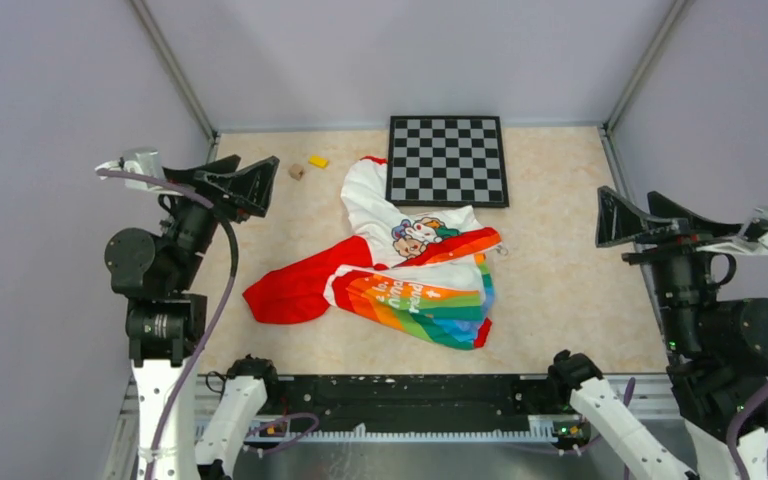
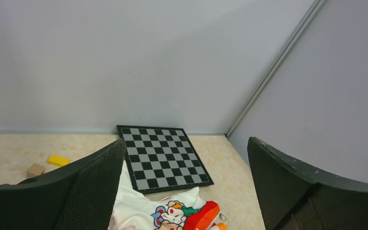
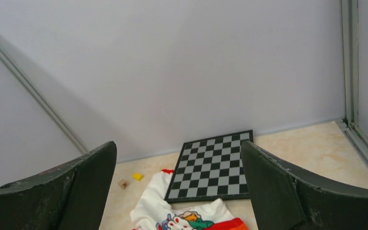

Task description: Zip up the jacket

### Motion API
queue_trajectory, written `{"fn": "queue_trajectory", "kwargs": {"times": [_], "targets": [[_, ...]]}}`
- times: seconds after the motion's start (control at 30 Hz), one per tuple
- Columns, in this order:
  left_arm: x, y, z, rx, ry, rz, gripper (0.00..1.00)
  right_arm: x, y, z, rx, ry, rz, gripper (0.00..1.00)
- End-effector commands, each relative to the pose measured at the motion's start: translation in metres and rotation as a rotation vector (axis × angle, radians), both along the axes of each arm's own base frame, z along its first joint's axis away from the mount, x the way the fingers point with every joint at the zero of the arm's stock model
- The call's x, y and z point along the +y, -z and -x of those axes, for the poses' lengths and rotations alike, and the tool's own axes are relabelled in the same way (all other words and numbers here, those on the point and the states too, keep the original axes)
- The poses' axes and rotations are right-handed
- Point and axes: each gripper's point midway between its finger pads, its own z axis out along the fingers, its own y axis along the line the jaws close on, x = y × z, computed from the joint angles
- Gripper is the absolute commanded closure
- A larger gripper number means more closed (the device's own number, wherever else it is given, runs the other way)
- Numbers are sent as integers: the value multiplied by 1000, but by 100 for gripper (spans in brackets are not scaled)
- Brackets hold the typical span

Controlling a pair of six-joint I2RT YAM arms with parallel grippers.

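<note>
The jacket (image 1: 400,265) lies crumpled in the middle of the table: white upper with a cartoon print, red sleeve to the left, rainbow-striped panel with white lettering at the front. A small metal zipper pull (image 1: 503,248) shows at its right edge. My left gripper (image 1: 244,176) hovers raised at the left, open and empty, well clear of the jacket. At the right my right gripper (image 1: 628,218) is also raised, open and empty. The left wrist view catches the jacket's white upper (image 2: 143,208); in the right wrist view it (image 3: 172,213) lies low between the fingers.
A black-and-grey checkerboard (image 1: 447,160) lies at the back, its near-left corner touching the jacket. A yellow block (image 1: 318,161) and a small wooden cube (image 1: 297,171) sit at the back left. Grey walls enclose the table on three sides.
</note>
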Motion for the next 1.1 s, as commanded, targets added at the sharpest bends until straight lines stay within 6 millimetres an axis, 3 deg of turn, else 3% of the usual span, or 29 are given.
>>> {"fn": "queue_trajectory", "kwargs": {"times": [0.0, 0.2, 0.33, 0.43, 0.47, 0.57, 0.7, 0.93, 1.07], "targets": [[-12, 27, -19, 63, 76, -35, 1, 13, 47, -36, 173, 5, 3, 1], [-25, 103, -47, 261, 167, -77, 1, 44, 125, -68, 395, -74, 21, 1], [-43, 155, -58, 405, 309, -91, 1, 98, 173, -66, 441, -360, 83, 1], [-49, 191, -62, 502, 364, -67, 1, 124, 215, -64, 505, -496, 22, 1], [-53, 201, -62, 521, 387, -57, 1, 130, 237, -64, 560, -524, 12, 1], [-74, 233, -52, 571, 485, -39, 1, 140, 282, -64, 712, -561, 24, 1], [-116, 272, -39, 657, 563, -92, 1, 152, 313, -60, 841, -623, -2, 8], [-205, 305, -19, 723, 763, -174, 1, 153, 373, -74, 1061, -608, -24, 27], [-240, 321, -19, 768, 830, -206, 1, 131, 395, -96, 1092, -556, -112, 33]]}}
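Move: From the right hand, the upper hem corner of the jacket's rainbow front panel lies about 8 cm ahead and 10 cm left, nearly 50 cm below. A metal ring by the hem is 18 cm ahead, 6 cm left; the chessboard is 42 cm ahead, 18 cm left. From the left hand the same corner is 2 cm ahead, 40 cm right, equally low, with the red sleeve almost beneath and the cartoon print 16 cm ahead, 27 cm right. Both hands swoop down towards the rainbow panel's hem corner without visible contact, tipping steeply down and turning inward. The right drops almost 40 cm, going left and somewhat forward, its fingers closing to about two-thirds. The left, staying wide open, sinks some 35 cm, first reaching forward, then drawing back and sweeping right over the jacket. ##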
